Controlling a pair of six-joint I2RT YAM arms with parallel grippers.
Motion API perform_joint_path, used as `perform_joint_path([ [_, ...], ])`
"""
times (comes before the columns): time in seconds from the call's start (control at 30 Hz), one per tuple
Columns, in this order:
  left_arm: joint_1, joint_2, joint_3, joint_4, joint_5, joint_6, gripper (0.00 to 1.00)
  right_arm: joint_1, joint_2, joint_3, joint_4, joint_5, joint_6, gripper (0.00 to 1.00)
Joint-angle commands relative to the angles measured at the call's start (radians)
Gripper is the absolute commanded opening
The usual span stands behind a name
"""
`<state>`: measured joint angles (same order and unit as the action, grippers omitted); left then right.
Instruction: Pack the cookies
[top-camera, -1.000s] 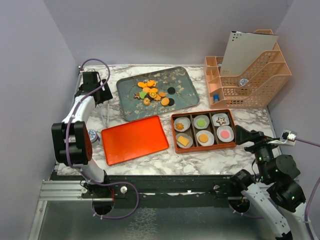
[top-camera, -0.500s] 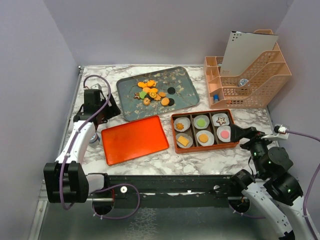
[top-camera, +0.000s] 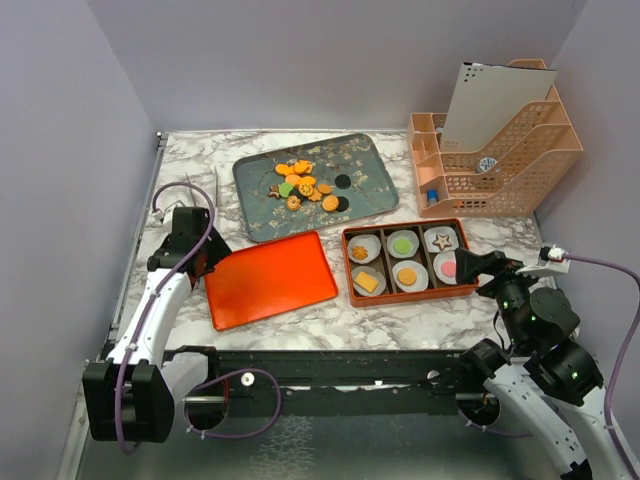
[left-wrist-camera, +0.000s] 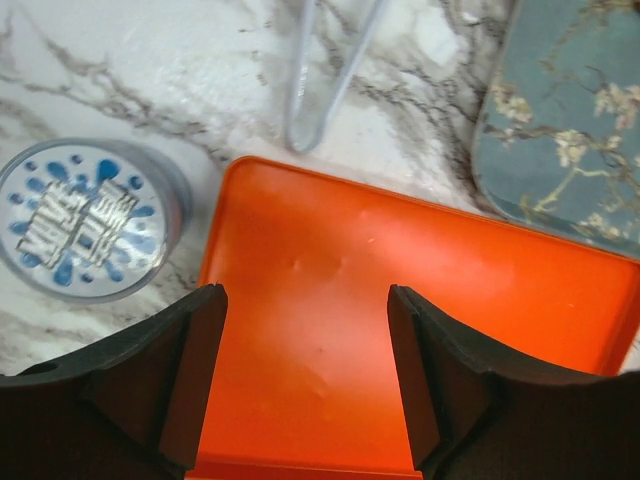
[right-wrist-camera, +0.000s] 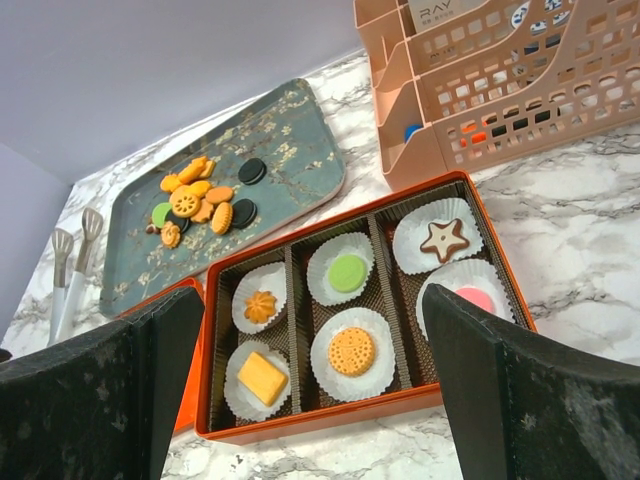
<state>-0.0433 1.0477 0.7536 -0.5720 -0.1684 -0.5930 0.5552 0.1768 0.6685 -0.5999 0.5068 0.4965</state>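
Note:
Loose cookies (top-camera: 305, 185) lie heaped on a blue-grey floral tray (top-camera: 365, 205); the heap (right-wrist-camera: 198, 198) also shows in the right wrist view. An orange box (top-camera: 405, 297) holds six paper cups, each with one cookie (right-wrist-camera: 352, 350). Its flat orange lid (top-camera: 268, 278) lies left of it. My left gripper (top-camera: 207, 262) hovers over the lid's left end, open, its jaws (left-wrist-camera: 305, 380) spanning the lid (left-wrist-camera: 420, 300) with nothing held. My right gripper (top-camera: 464, 264) is open at the box's right edge, and in its own view this gripper (right-wrist-camera: 312, 330) frames the box (right-wrist-camera: 330, 418).
A peach desk organizer (top-camera: 495, 150) stands at the back right. Metal tongs (left-wrist-camera: 320, 80) lie on the marble behind the lid. A round blue-and-white patterned tin (left-wrist-camera: 85, 220) sits just left of the lid. Purple walls close in both sides.
The left arm swung from the back left corner forward to the lid's left end, its jaws narrowing a little. The right gripper edged left toward the box.

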Motion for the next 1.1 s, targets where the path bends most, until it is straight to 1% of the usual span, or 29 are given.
perform_joint_path([
  [0.0, 0.001, -0.035, -0.06, -0.057, -0.154, -0.092, 0.71, -0.001, -0.015, 0.001, 0.008, -0.026, -0.016, 1.0],
  [0.23, 0.002, 0.024, -0.105, -0.044, -0.127, -0.175, 0.66, -0.001, -0.039, -0.005, 0.018, -0.039, -0.022, 1.0],
  [0.47, 0.002, 0.119, -0.117, -0.032, -0.104, -0.182, 0.59, -0.001, -0.045, -0.009, 0.029, -0.054, -0.034, 1.0],
  [0.6, 0.002, 0.145, -0.115, -0.027, -0.104, -0.169, 0.55, -0.001, -0.036, -0.009, 0.032, -0.068, -0.042, 1.0],
  [0.7, 0.003, 0.172, -0.114, -0.018, -0.081, -0.152, 0.54, -0.001, -0.029, -0.007, 0.032, -0.073, -0.045, 1.0],
  [0.8, 0.001, 0.203, -0.112, 0.003, -0.019, -0.127, 0.54, -0.001, -0.026, -0.007, 0.034, -0.082, -0.048, 1.0],
  [0.87, 0.001, 0.217, -0.104, 0.012, 0.012, -0.103, 0.52, -0.001, -0.026, -0.009, 0.035, -0.085, -0.049, 1.0],
  [1.07, -0.018, 0.166, -0.08, 0.016, 0.043, -0.034, 0.53, -0.001, -0.023, -0.011, 0.04, -0.092, -0.053, 1.0],
])
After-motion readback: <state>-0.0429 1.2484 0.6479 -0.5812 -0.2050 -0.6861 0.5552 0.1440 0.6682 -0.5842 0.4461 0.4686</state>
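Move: The orange lid's left edge lies about 3 cm left of the left hand, 4 cm back and some 10 cm below; the lid's middle is about 11 cm to the hand's right and 4 cm back. A round jar stands 8 cm to that hand's left and 3 cm back, and the tongs lie roughly 13 cm ahead, 4 cm left. From the right hand, the lid's middle is some 43 cm left and 4 cm ahead, far below. Down to the orange lid's left edge goes the left hand, about 8.5 cm lower and 4 cm back, dropping in between the jar and the lid's middle while the wrist tips some 15 degrees further down. The fingers narrow without shutting, one outside the rim and one over the lid; finally the hand edges right about 1 cm, the outer finger pushing on the rim. ##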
